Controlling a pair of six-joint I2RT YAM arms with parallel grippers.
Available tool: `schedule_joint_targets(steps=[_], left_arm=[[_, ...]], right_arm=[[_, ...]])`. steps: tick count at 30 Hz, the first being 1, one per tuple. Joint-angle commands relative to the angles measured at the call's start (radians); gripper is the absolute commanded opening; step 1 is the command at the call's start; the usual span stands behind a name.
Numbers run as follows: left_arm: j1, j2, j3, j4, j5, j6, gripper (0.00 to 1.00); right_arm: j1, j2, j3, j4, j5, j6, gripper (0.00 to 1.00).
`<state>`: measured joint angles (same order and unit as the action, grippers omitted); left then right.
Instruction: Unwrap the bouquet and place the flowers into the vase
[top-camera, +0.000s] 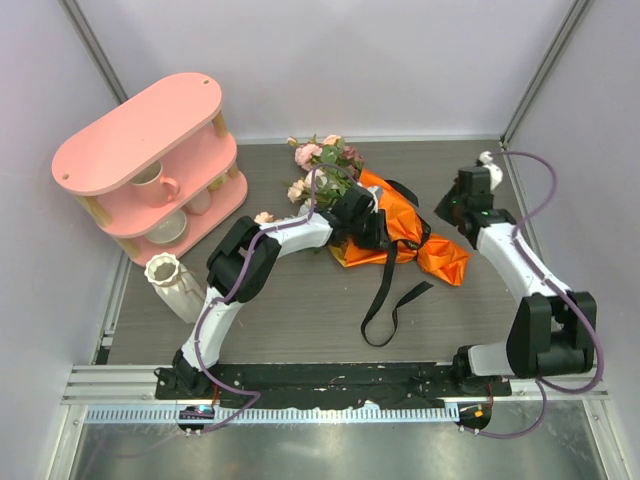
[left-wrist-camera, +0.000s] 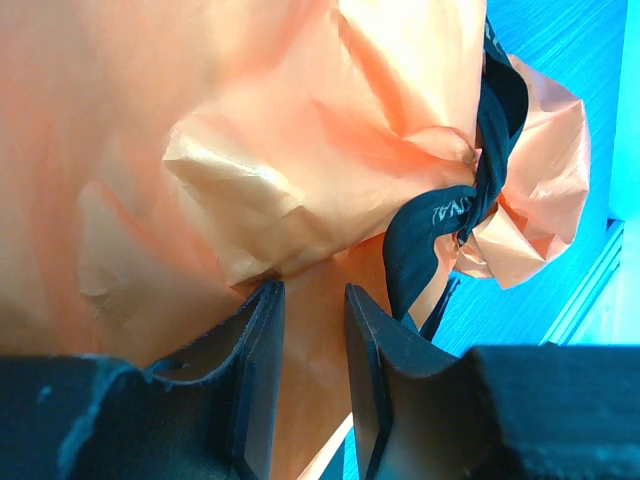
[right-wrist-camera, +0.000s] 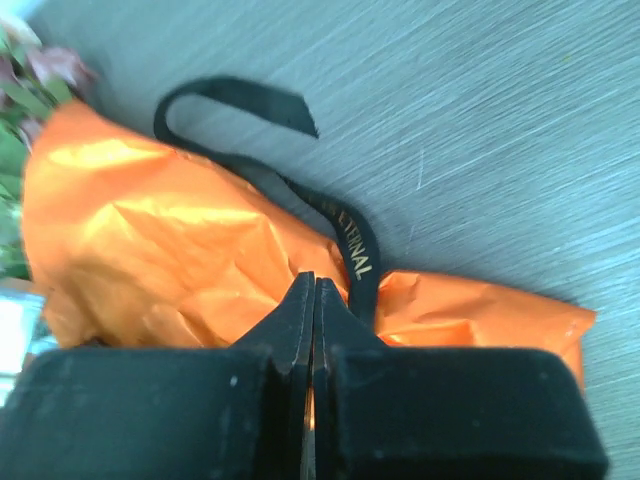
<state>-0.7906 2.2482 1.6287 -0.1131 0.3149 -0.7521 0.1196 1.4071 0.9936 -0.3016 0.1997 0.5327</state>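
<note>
The bouquet (top-camera: 385, 225) lies across the middle of the table. Its pink and cream flowers (top-camera: 322, 165) point to the far left, and its bright orange sheet (top-camera: 440, 255) trails to the right. A black ribbon (top-camera: 385, 295) runs loose from it toward the near edge. My left gripper (top-camera: 368, 225) is part open round the wrapped neck, and orange sheet (left-wrist-camera: 250, 150) fills the gap at the left gripper (left-wrist-camera: 312, 290). My right gripper (right-wrist-camera: 314, 280) hovers over the sheet's right end with its jaws pressed together and empty, and the ribbon (right-wrist-camera: 350, 235) passes just right of its tips. The ribbed white vase (top-camera: 175, 280) stands at the near left.
A pink three-tier shelf (top-camera: 140, 135) with white mugs (top-camera: 150, 185) stands at the far left, just behind the vase. Walls and slanted frame posts close in the back and sides.
</note>
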Motion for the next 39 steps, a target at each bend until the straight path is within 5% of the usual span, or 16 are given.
schedule_joint_targets(steps=[1,4,7,13,26,39], left_arm=[[0.016,0.013,0.023,-0.068,-0.019,0.011,0.35],[0.016,0.011,0.022,-0.066,-0.017,0.013,0.35],[0.016,0.010,0.017,-0.060,-0.017,0.013,0.36],[0.016,0.005,0.008,-0.042,-0.010,0.008,0.37],[0.016,0.004,0.007,-0.040,-0.010,0.010,0.38],[0.016,0.002,0.005,-0.040,-0.010,0.011,0.38]], right_arm=[[-0.109,-0.103,-0.062,0.126,-0.224,0.151,0.01],[-0.107,-0.108,-0.046,0.086,-0.232,0.086,0.02],[-0.098,-0.016,0.007,-0.049,-0.253,0.010,0.12],[-0.023,-0.057,-0.111,-0.050,-0.145,-0.043,0.32],[0.017,0.058,-0.107,0.002,-0.105,-0.076,0.18],[0.048,0.050,-0.073,0.033,-0.048,-0.091,0.29]])
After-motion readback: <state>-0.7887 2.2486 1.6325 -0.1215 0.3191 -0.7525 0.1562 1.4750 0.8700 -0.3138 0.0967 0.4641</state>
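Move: The ribbon knot on the orange wrap lies some 9 cm below the right hand's empty shut fingertips, about 4 cm back and 3 cm left. The wrap's wide part is about 1 cm ahead and 10 cm left, its gathered tail roughly 8 cm back and 3 cm right; the ribbon's far end lies about 8 cm ahead, 7 cm left. From the left hand the knot sits about 8 cm right, 2 cm back, 1 cm below. Let the right gripper's rise run on a little up and right, then reverse and bring it down about 10 cm, with some 5 cm back and 4 cm left, onto the ribbon knot. Tip the fingers more steeply down on the way and open them from shut to roughly a quarter, so the tips end either side of the knot. Keep the left gripper still and part-open against the wrap. ##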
